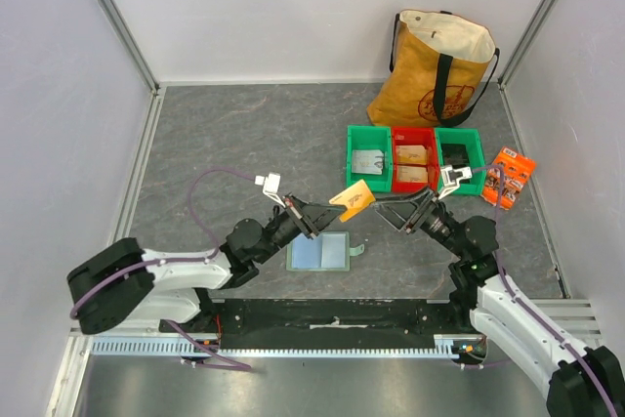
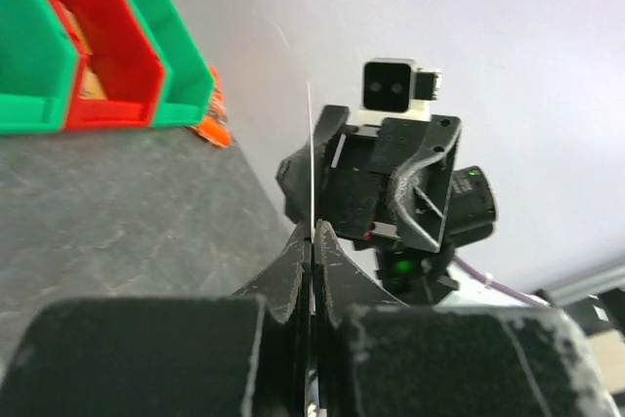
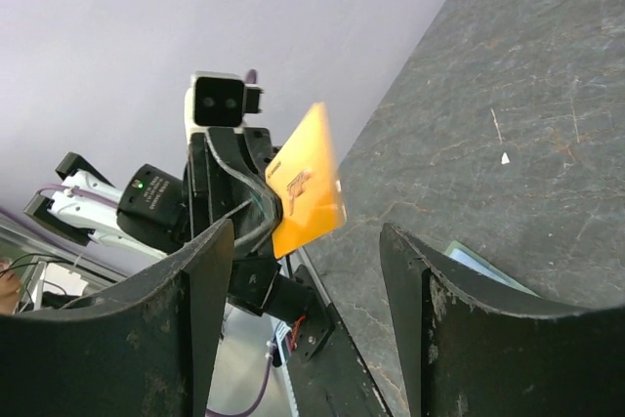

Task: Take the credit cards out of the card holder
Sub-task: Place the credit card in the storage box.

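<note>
My left gripper (image 1: 329, 212) is shut on one short end of a tan-gold credit card (image 1: 353, 200) and holds it up above the table. In the left wrist view the credit card (image 2: 311, 148) shows edge-on as a thin pale line rising from my closed jaws. My right gripper (image 1: 383, 209) faces it from the right, open, its fingers apart with nothing between them. In the right wrist view the card (image 3: 308, 178) hangs just beyond the fingertips. The card holder (image 1: 319, 253) lies open and flat on the table below both grippers, its blue-grey panels facing up.
A row of small bins stands at the back right: green (image 1: 369, 156), red (image 1: 414, 158), green (image 1: 459, 153). An orange packet (image 1: 510, 176) lies to their right. A tan tote bag (image 1: 437, 70) leans in the back corner. Pale walls enclose the table.
</note>
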`<action>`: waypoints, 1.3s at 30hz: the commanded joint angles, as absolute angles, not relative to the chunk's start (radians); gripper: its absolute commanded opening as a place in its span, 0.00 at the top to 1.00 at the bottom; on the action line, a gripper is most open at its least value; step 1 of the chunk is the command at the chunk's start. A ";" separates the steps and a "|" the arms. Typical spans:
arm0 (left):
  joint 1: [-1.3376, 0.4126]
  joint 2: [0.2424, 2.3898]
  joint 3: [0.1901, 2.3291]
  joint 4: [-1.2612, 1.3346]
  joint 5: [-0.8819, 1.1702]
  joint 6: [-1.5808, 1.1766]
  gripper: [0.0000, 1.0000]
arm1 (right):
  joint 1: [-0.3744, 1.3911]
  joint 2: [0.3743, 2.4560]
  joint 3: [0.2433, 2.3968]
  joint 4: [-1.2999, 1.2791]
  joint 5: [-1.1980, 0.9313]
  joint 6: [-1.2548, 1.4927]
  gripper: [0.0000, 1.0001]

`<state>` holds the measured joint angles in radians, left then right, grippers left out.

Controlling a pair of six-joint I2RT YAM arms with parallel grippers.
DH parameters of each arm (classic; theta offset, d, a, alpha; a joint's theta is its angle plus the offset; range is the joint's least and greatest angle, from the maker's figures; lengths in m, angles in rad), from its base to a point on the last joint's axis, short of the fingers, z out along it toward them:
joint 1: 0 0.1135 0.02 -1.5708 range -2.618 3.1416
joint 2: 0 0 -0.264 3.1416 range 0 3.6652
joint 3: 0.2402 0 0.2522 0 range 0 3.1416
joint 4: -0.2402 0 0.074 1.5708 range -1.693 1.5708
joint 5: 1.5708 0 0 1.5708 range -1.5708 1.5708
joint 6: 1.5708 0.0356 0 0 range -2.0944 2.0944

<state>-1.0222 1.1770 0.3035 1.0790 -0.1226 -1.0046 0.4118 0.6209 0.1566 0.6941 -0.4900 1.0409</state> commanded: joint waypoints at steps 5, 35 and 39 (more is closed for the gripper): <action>-1.019 1.380 0.344 1.474 -0.005 -1.224 0.98 | 0.451 0.681 0.127 0.903 -0.466 1.084 0.36; -0.493 0.872 0.548 -0.089 0.273 -0.815 0.19 | 0.381 0.613 0.409 0.244 -0.006 0.735 1.00; -0.220 0.799 0.595 -0.314 0.441 -0.640 0.14 | 0.313 0.687 0.463 0.235 0.103 0.669 1.00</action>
<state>-0.4179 0.8719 0.5285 -0.0090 0.2203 -0.8536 0.3641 0.6334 0.3809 0.2729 -0.0521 0.7761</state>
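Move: Between the two grippers, the orange card, held by the left fingers, has its middle about 7 cm left and 2 cm ahead of the open right hand. From the left hand, that card middle lies 4 cm right and 3 cm ahead, and the right gripper some 11 cm right, level ahead. From the right hand, the red box lies 21 cm ahead, 11 cm right and 20 cm below; the left green box 21 cm ahead, 1 cm left; the card holder 15 cm left, 3 cm back. Feeding the card about 2.5 cm rightward and slightly down between the right fingers, the left hand waits while they shut on its free end, then opens and withdraws left, then left, forward and down. The right hand, almost still until it has the card, carries it some 10 cm forward and right towards the red box, turning about 30 degrees clockwise. ##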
